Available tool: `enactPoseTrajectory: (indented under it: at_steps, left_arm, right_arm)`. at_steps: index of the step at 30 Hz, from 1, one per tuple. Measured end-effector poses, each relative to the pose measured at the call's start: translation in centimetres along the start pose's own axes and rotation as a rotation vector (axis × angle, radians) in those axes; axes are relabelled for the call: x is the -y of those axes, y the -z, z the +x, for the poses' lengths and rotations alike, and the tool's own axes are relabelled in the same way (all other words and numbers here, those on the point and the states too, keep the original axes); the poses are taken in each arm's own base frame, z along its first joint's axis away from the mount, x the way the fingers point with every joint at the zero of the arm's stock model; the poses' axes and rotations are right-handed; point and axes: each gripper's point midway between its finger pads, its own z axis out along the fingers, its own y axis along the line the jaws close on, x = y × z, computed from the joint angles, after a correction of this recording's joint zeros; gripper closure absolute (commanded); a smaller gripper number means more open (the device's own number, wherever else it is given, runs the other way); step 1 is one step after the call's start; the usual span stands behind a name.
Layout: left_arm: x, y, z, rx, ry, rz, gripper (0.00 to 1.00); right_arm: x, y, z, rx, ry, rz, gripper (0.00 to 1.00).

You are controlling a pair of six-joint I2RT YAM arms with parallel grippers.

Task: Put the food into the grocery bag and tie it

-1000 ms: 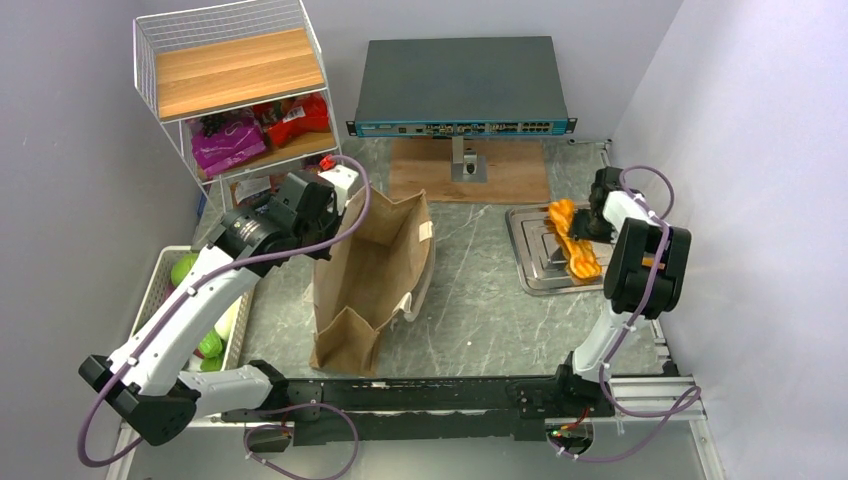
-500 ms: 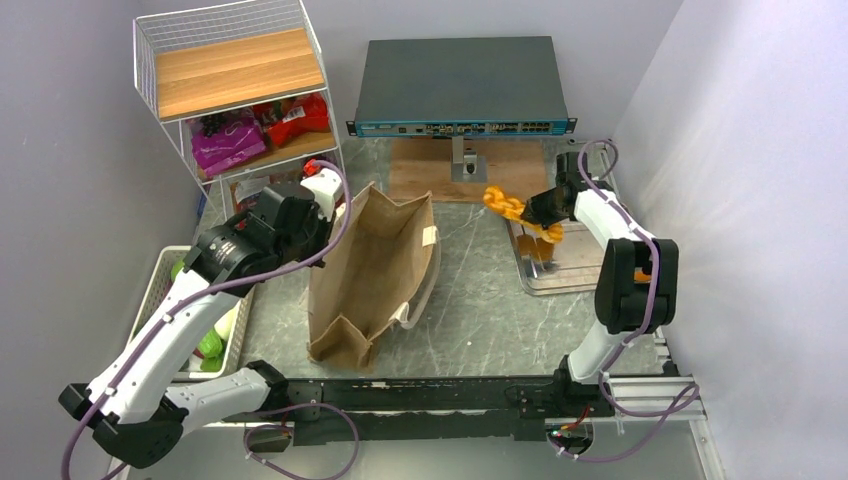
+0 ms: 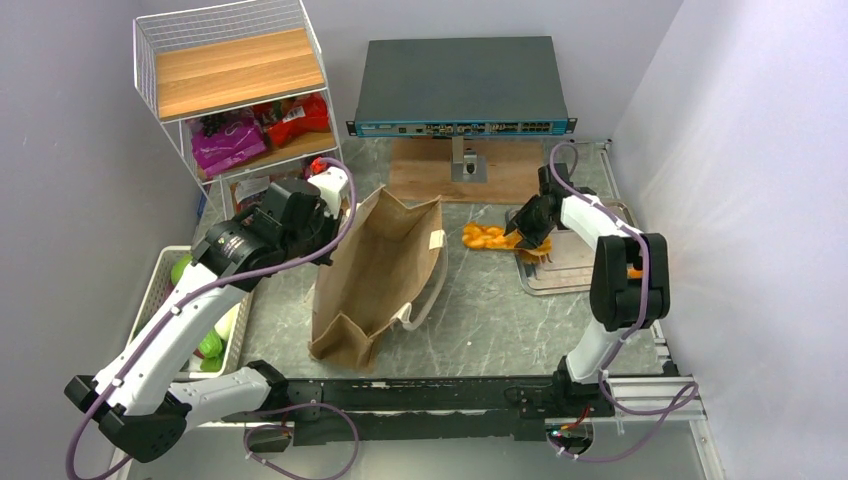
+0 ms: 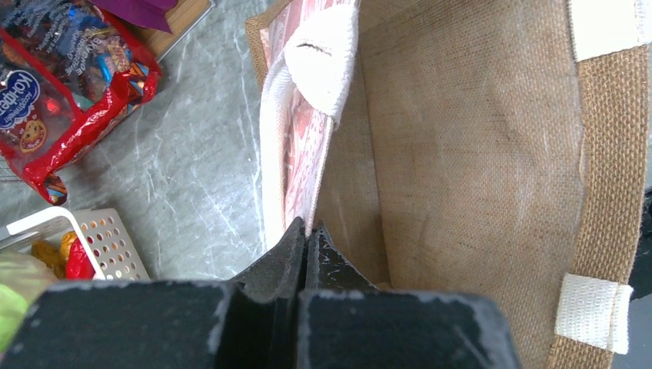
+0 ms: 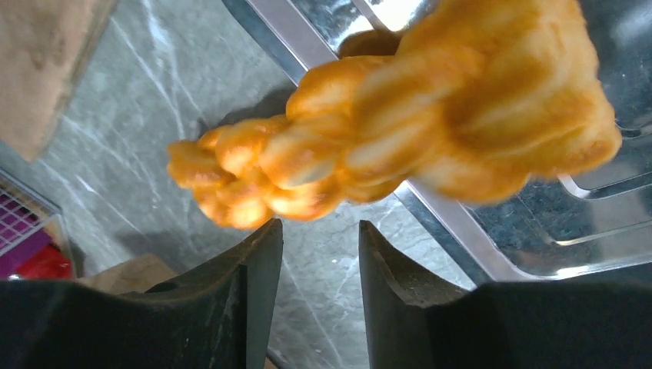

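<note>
The tan grocery bag (image 3: 375, 280) stands open in the middle of the table. My left gripper (image 3: 342, 210) is shut on its left rim (image 4: 307, 231), beside a cream handle (image 4: 323, 61). The bag's inside (image 4: 461, 154) shows no food. An orange twisted food piece (image 3: 488, 238) sits over the left rim of the metal tray (image 3: 580, 275), right of the bag. My right gripper (image 3: 522, 232) is open just behind it. In the right wrist view the piece (image 5: 400, 131) looks blurred, just past the fingertips (image 5: 265, 246), with nothing between them. Red packets (image 3: 295, 118) and a purple packet (image 3: 228, 145) lie on the shelf. A green cabbage (image 3: 183, 268) is in the basket.
A white wire shelf (image 3: 235, 90) stands at the back left, with a red snack packet (image 4: 46, 100) on the table below it. A white slatted basket (image 3: 160, 300) is at the left edge. A dark network box (image 3: 460, 85) on a wooden board (image 3: 468, 175) fills the back.
My right arm lifted the orange piece off the tray, carried it left toward the bag, and the jaws opened off it. The left gripper kept hold of the bag's rim and shifted slightly.
</note>
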Motion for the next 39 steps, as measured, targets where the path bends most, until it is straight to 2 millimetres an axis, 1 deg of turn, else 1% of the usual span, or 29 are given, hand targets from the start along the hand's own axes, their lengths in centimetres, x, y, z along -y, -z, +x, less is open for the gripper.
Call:
enactPoseTrajectory:
  at_steps: [4, 7, 10, 13, 15, 18, 21, 24, 29, 33, 39]
  left_arm:
    - [0.3, 0.0, 0.0, -0.002, 0.003, 0.018, 1.0]
    - [0.5, 0.0, 0.0, -0.003, 0.008, 0.027, 1.0]
    - [0.7, 0.0, 0.1, -0.004, 0.017, 0.033, 1.0]
    - [0.7, 0.0, 0.1, -0.004, 0.023, 0.035, 1.0]
    - [0.7, 0.0, 0.1, -0.005, 0.023, 0.035, 1.0]
    - [0.7, 0.1, 0.1, -0.005, 0.023, 0.034, 1.0]
    - [0.7, 0.2, 0.1, -0.003, 0.023, 0.035, 1.0]
    - [0.6, 0.5, 0.0, 0.007, 0.024, 0.036, 1.0]
    - [0.6, 0.7, 0.0, 0.012, 0.024, 0.037, 1.0]
    - [0.6, 0.6, 0.0, 0.011, 0.02, 0.037, 1.0]
    - [0.6, 0.4, 0.1, 0.002, 0.013, 0.036, 1.0]
  right_arm:
    - [0.6, -0.7, 1.0, -0.033, 0.034, 0.018, 0.56]
    - [1.4, -1.3, 1.9, -0.053, 0.024, 0.027, 0.56]
    - [2.6, -2.2, 3.1, -0.069, -0.028, 0.035, 0.55]
    - [3.2, -2.9, 4.9, -0.085, -0.109, -0.005, 0.54]
    - [2.8, -2.8, 5.4, -0.076, -0.156, -0.061, 0.54]
    - [2.3, -2.8, 5.6, -0.056, -0.215, -0.13, 0.5]
    - [1.8, -2.5, 5.5, -0.037, -0.237, -0.167, 0.48]
    - [1.0, -2.0, 4.8, -0.011, -0.241, -0.197, 0.41]
    - [0.5, -1.4, 3.8, 0.034, -0.258, -0.21, 0.37]
    - [0.5, -1.7, 3.2, 0.057, -0.282, -0.195, 0.36]
    - [0.5, -2.8, 1.8, 0.096, -0.309, -0.154, 0.37]
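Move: My half-open right hand has the twisted bread right beneath it, roughly 5 cm down, thick end on the metal tray and thin end out on the table to the left. The tray's middle is about 14 cm to this hand's right and 1 cm back; the bag's is some 25 cm left and 9 cm back. The wooden board is about 14 cm ahead and 8 cm left. From my left hand, the bread is roughly 35 cm right, 13 cm ahead and 25 cm down. With my right hand I dip back and down over the bread, about 4 cm each way and a little left, rise some 2 cm, then come forward again and slightly down and right. I turn it about 15 degrees clockwise, lift its left side slightly, and spread the fingers wider until they stand low on either side of the bread's thinner half, not closing. My left hand keeps its pinch on the bag's left rim. ##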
